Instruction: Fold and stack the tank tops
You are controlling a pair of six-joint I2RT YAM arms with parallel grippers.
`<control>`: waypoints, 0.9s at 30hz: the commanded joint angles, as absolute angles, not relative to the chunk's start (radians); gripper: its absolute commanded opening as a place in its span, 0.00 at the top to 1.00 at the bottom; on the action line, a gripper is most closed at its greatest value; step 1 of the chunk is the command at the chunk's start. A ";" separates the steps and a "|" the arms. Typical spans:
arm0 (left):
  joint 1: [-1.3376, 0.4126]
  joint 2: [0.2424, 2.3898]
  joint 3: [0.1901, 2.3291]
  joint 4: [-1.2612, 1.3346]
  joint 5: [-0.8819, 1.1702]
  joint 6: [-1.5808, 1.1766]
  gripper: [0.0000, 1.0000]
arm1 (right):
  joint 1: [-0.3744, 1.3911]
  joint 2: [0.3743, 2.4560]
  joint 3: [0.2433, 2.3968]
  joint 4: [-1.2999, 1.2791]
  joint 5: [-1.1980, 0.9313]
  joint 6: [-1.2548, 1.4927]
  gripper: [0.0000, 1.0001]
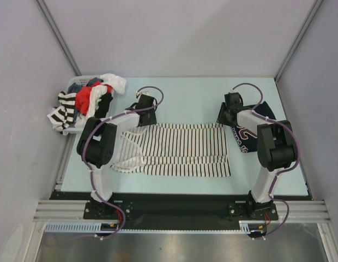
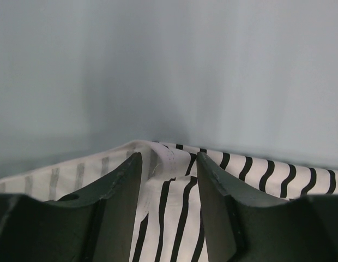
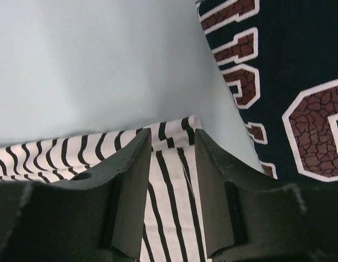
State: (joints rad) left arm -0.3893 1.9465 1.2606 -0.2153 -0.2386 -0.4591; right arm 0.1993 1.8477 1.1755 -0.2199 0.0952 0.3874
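The white tank top with thin dark stripes [image 1: 180, 148] lies spread flat across the middle of the table. My left gripper [image 1: 146, 113] is down at its far left corner. In the left wrist view the left gripper [image 2: 169, 158] stands open, its fingers either side of a slightly puckered hem of the striped top [image 2: 174, 202]. My right gripper [image 1: 228, 117] is at the far right corner. It too is open [image 3: 172, 136], with the striped cloth [image 3: 169, 185] flat between its fingers. The navy jersey [image 1: 246, 136] with maroon lettering [image 3: 289, 82] lies just to the right, partly under the right arm.
A white basket [image 1: 76, 84] at the back left holds a heap of other clothes [image 1: 90, 98], some spilling over its side. Grey walls close in the table on three sides. The arm bases stand at the near edge.
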 commanded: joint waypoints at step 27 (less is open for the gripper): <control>-0.360 1.879 1.322 -0.275 -0.249 -0.436 1.00 | 0.210 1.850 1.287 -0.281 0.150 0.371 1.00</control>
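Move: The far edge of the striped tank top lies almost under both open grippers, about 1 cm ahead and 1 to 2 cm down. Its near edge is some 26 cm straight back from each hand. The laundry basket stands roughly 27 cm to the left of the left hand and 7 cm farther out; the folded navy tank top lies about 15 cm to the right of the right hand and 2 cm nearer the base. Creeping forward about 1 cm, both hands shut fully on the striped tank top's far edge, pinching the cloth between the fingertips near its two ends. The right dips nearly 2 cm and closes first, then starts back up; the left stays about level, closes a little later, and drifts some 1 cm to its left while easing slightly back. ##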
